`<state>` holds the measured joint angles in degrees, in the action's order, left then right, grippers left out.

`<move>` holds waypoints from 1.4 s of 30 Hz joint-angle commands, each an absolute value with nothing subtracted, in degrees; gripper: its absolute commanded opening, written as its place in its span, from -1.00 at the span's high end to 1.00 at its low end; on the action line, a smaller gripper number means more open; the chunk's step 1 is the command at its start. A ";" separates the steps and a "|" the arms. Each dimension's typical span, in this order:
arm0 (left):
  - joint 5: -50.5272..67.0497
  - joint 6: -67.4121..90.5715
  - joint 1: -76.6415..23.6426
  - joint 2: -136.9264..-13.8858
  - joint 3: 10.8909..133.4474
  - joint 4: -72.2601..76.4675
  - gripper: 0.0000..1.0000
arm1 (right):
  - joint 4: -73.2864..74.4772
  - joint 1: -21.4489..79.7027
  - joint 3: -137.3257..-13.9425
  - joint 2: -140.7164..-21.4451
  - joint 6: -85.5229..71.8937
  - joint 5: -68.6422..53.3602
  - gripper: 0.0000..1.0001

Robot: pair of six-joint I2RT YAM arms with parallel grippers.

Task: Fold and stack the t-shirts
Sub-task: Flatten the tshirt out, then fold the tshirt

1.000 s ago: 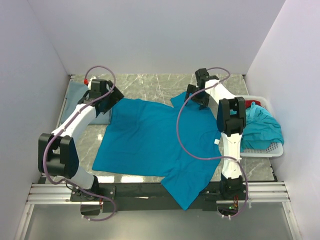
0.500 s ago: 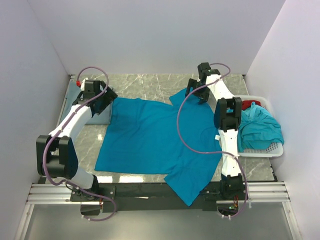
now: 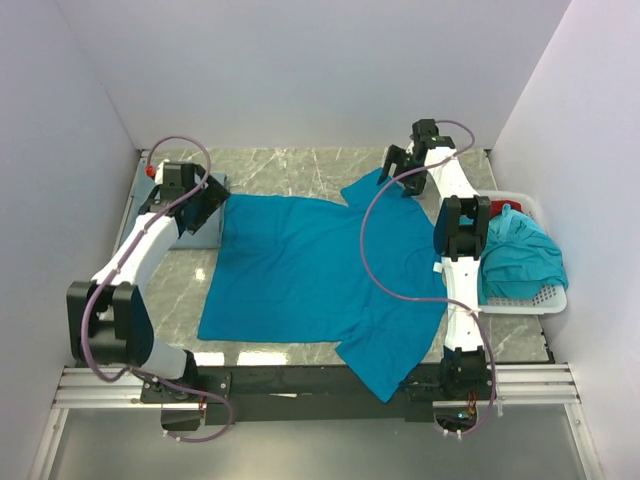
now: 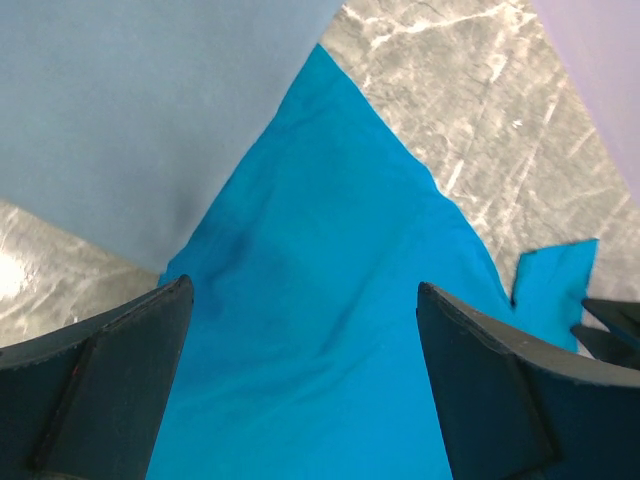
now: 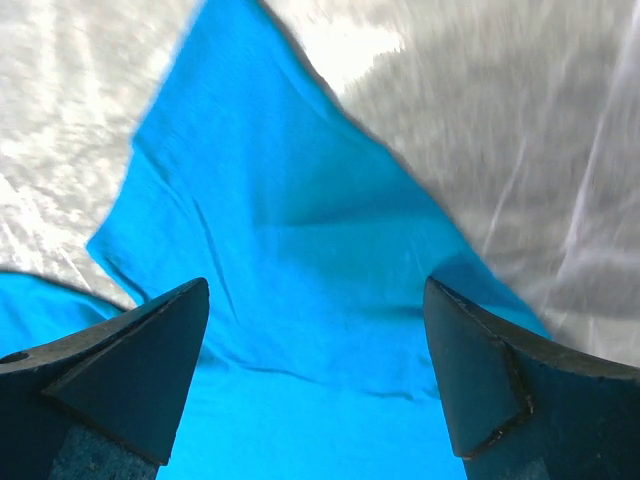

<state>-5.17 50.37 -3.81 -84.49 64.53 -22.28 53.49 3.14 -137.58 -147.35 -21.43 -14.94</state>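
A bright teal t-shirt [image 3: 300,265] lies spread flat on the marble table, one sleeve hanging over the near edge. My left gripper [image 3: 212,200] hovers open over its far left corner; in the left wrist view the teal cloth [image 4: 330,300] fills the gap between the fingers of this gripper [image 4: 303,290], nothing pinched. My right gripper [image 3: 398,165] stands open above the far right sleeve [image 5: 300,220], its jaws [image 5: 315,290] wide apart. A folded grey-blue t-shirt [image 3: 195,232] lies at the far left, next to the teal one. More teal t-shirts [image 3: 520,250] and a bit of red one [image 3: 497,211] sit in the basket.
The white perforated basket [image 3: 545,295] stands at the right edge, beside the right arm. White walls close in the table on the left, back and right. Bare marble [image 3: 300,170] shows behind the shirt. The metal rail [image 3: 100,385] runs along the near edge.
The right arm has reached farther toward the back of the table, left gripper drifting left, right gripper right. The teal shirt has slid slightly back and lies flatter; jaws stayed open.
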 commanded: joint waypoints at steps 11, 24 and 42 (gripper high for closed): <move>-2.56 59.93 -3.60 -59.17 44.05 -38.92 -0.99 | 40.62 11.23 -118.78 -117.65 -13.71 -12.84 -0.89; 5.45 72.59 -10.62 -36.04 24.53 -48.42 -0.99 | 26.19 17.40 -76.66 -92.12 -21.00 -11.51 -0.89; -12.11 86.12 -19.42 -45.52 23.47 -49.83 -0.99 | 26.19 17.40 -72.24 -90.17 -20.30 -14.76 -0.89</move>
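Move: The turquoise t-shirt's near-left corner lies about 29 cm back, 2 cm left and some 15 cm below the left hand; the folded grey shirt is 6 cm ahead and 12 cm left of that hand. From the right hand, the t-shirt's middle is roughly 31 cm back and 18 cm left, 4 cm below; its far sleeve is just 3 cm back and 6 cm left, and the laundry basket's middle some 22 cm back and 24 cm right. The t-shirt's near-left corner draws the open left hand, which sweeps about 27 cm back and 13 cm down, bowing right before edging left, fingers tipping down nearly 30 degrees, to end low beside it. From the far sleeve the open right hand comes free, rises while drawing back and left, then sinks halfway, stopping above the cloth, 18 cm farther back. ##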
